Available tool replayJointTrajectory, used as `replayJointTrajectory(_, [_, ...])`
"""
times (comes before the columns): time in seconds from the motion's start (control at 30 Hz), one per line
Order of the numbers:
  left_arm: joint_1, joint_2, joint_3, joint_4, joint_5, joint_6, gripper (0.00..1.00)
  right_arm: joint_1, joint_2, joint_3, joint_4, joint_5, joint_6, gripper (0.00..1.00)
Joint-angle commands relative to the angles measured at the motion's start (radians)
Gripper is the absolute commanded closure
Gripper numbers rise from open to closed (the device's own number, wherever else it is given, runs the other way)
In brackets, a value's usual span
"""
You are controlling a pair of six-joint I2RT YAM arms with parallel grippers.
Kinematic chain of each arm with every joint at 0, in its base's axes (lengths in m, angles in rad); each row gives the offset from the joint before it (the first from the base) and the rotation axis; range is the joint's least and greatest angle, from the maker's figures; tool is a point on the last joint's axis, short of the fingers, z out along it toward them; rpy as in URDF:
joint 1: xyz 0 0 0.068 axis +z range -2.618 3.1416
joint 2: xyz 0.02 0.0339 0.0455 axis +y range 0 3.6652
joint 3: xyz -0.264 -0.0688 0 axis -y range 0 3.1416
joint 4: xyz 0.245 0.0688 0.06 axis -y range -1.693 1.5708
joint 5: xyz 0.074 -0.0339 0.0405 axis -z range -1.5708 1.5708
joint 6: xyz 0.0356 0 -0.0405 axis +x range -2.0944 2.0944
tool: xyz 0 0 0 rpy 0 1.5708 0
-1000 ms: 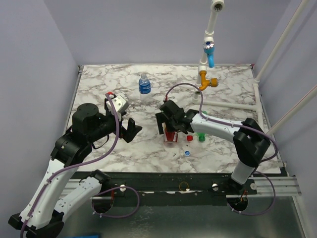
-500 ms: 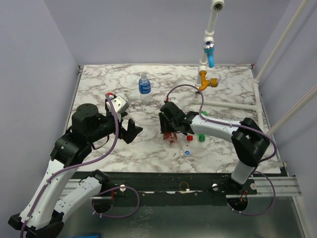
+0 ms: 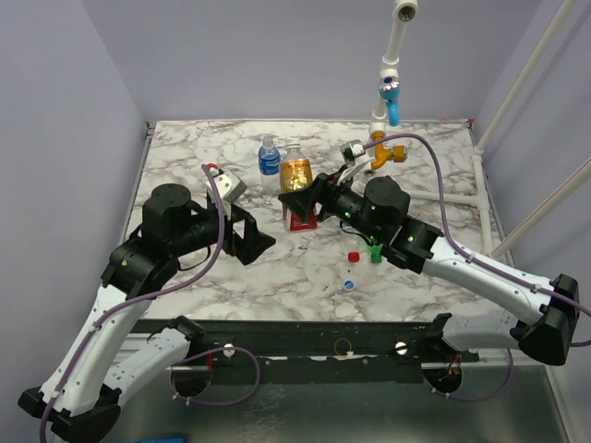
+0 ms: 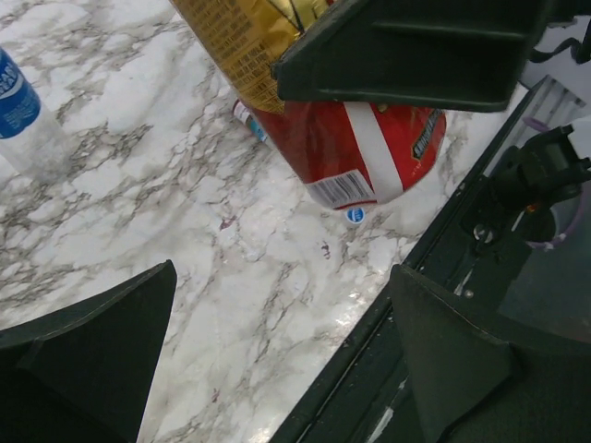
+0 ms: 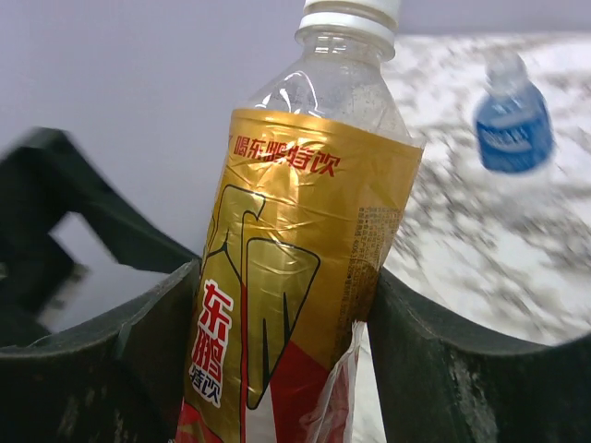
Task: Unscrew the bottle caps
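Observation:
My right gripper (image 3: 307, 197) is shut on the amber bottle (image 3: 296, 175) with the red-gold label, held above the middle of the table. In the right wrist view its fingers clamp the label on both sides (image 5: 286, 305), and the white cap (image 5: 351, 11) sits on the neck. My left gripper (image 3: 249, 236) hangs open just left of that bottle (image 4: 355, 152), with nothing between its fingers (image 4: 277, 360). The clear bottle with the blue label (image 3: 269, 157) stands at the back. A bluish-white cap (image 3: 349, 284) lies loose on the marble.
A white pipe stand with a blue fitting (image 3: 392, 103) and an orange fitting (image 3: 388, 153) rises at the back right. A white pipe (image 3: 434, 196) lies along the right side. The black front rail (image 4: 434, 258) runs along the front edge of the table.
My right gripper closed on the amber bottle, lifted it off the table and carried it back and left. The left arm shifted slightly toward it, still open.

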Motion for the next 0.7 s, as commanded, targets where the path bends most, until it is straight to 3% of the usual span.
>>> replayJointTrajectory(0.0, [0.007,0.043,0.08,0.077,0.12,-0.158,0.01,0.084,0.014,0.044,0.247,0.018,-0.04,0.34])
replayJointTrajectory(0.27, [0.062,0.107,0.209,0.114,0.264,-0.336,0.01,0.167,0.077,0.11,0.399,0.106,-0.093,0.36])
replayJointTrajectory(0.67, [0.068,0.087,0.148,0.148,0.302,-0.287,0.01,0.216,0.107,0.109,0.52,0.076,-0.043,0.4])
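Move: The gold-and-red bottle, already gripped by the right hand, is about 8 cm ahead of the open left hand, 7 cm to its right and slightly higher. From the right hand, the left gripper is roughly 8 cm back, 7 cm left and slightly lower. The blue-labelled bottle stands about 18 cm ahead of the right hand and 7 cm left, some 20 cm lower; a loose blue cap lies 10 cm back, 14 cm right, on the table. Right hand lifts its gripped bottle some 12 cm and leftward towards the open left hand, rising about 8. ##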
